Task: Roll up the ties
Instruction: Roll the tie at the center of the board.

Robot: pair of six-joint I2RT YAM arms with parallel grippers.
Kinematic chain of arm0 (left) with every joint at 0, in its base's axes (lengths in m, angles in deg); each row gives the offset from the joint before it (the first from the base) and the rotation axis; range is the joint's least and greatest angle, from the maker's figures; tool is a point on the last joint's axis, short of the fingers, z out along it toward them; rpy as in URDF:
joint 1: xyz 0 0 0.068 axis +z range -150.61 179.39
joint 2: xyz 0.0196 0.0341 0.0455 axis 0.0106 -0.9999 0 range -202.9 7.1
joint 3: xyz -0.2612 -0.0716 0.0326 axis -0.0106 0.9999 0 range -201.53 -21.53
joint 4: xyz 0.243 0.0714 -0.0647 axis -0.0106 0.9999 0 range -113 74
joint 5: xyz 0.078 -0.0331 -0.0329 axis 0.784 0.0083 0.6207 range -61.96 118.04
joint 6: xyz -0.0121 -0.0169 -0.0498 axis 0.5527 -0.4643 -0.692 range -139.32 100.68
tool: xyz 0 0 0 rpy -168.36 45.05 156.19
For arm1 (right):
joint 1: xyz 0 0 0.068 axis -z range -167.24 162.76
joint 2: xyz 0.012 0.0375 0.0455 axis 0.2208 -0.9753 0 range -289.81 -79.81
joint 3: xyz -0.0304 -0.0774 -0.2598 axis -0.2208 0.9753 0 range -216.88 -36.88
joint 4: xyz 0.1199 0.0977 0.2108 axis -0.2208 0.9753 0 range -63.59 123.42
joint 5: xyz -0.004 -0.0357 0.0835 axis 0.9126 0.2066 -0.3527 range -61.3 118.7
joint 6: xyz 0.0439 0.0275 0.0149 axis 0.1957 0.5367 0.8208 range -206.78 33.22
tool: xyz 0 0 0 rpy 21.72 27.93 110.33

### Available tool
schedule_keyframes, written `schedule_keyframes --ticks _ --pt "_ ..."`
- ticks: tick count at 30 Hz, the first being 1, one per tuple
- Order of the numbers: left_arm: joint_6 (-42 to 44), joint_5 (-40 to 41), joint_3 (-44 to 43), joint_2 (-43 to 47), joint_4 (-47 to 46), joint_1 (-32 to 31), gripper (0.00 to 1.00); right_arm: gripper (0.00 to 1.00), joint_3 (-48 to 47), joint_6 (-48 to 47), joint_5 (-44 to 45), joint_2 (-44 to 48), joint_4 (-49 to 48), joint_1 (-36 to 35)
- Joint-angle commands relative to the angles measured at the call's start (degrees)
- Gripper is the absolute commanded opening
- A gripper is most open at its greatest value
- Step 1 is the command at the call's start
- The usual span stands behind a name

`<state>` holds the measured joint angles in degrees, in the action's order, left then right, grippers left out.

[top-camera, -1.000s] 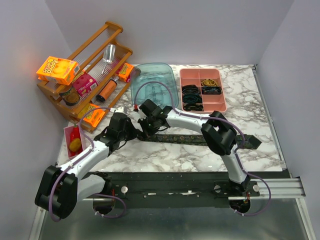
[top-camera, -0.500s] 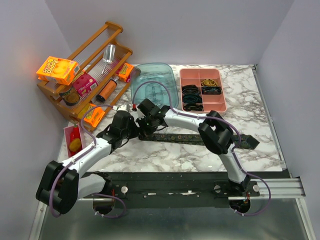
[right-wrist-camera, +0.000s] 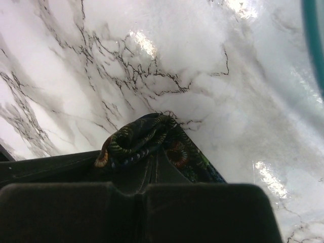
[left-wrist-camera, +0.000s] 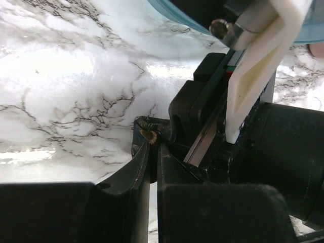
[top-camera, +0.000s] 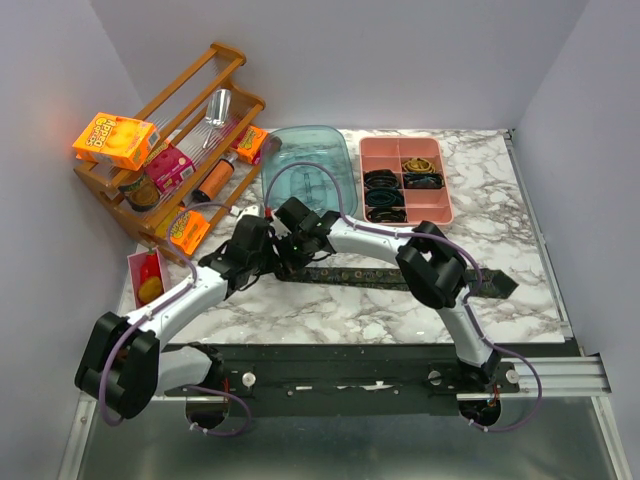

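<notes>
One of the ties (top-camera: 380,276), black with a gold-brown pattern, lies flat across the marble table (top-camera: 520,200), its broad end at the right. Both grippers meet at its left end. In the top view, my left gripper (top-camera: 268,254) and my right gripper (top-camera: 289,250) sit almost tip to tip. The left wrist view shows my left gripper (left-wrist-camera: 153,145) nearly shut, with a bit of the tie (left-wrist-camera: 148,134) pinched at its tips. In the right wrist view, my right gripper (right-wrist-camera: 152,158) is shut on the curled end of the tie (right-wrist-camera: 135,139), which bunches over its fingertips.
Just behind the grippers stands a teal bin (top-camera: 312,160). A pink compartment tray (top-camera: 378,148) with rolled dark items sits at the back right. A wooden rack (top-camera: 225,55) of boxes and bottles fills the back left. A small pink container (top-camera: 137,262) stands at the left edge.
My left gripper has barely moved and is still close against the right gripper. The tie's right end has slid slightly left. Both grips are unchanged.
</notes>
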<state>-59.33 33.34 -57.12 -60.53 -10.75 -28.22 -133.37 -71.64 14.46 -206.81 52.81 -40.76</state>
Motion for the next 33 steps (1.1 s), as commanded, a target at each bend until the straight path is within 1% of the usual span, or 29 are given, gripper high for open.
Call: schedule_keyframes --ticks 1,7,13,16,21,28,33 --pt "3.2 5.9 -4.4 -1.5 5.8 -0.7 0.0 0.01 0.0 0.5 -0.7 3.9 0.6 -0.3" --pt "5.6 10.1 -7.5 -3.4 10.9 -1.0 0.0 0.01 -0.3 -0.2 4.5 6.7 3.6 0.0" --pt "8.0 12.7 -9.4 -4.2 13.8 -1.7 0.0 0.01 3.6 0.2 6.7 10.5 3.7 1.3" --pt "8.7 13.2 -10.4 -5.2 15.1 -2.3 0.0 0.01 5.9 0.3 7.1 12.3 3.7 2.4" --pt "9.7 16.1 -12.6 -7.2 17.6 -3.7 0.0 0.01 9.9 -0.4 8.3 15.8 3.5 4.5" --pt "11.1 19.4 -15.0 -9.6 19.4 -5.7 0.0 0.01 14.8 -0.6 8.6 18.2 2.3 6.1" --pt "11.9 22.2 -17.4 -13.6 21.0 -9.0 0.0 0.01 18.0 0.3 7.6 19.6 0.8 7.1"
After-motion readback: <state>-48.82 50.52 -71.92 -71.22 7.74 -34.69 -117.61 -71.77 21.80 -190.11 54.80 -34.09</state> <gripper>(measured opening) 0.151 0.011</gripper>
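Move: The left fingers already hold the tie's rolled-up end, its roll at their tips. The shut right fingers are at the same roll, its middle about 1 cm to their left; the stretch of flat strip they go to lies some 10 cm to their right, about level with them fore and aft, at tip height or just below. The blue basin is centred some 21 cm ahead of the right hand and 6 cm to its right. Up and then out to the right, the shut right fingers come off the roll, rise more than 5 cm, swing about 10 cm along the tie and sink part way to hover over the flat strip. The left hand keeps its pinch on the roll, drifting about 2.5 cm left while its wrist rolls some 25 degrees, left side rising. ##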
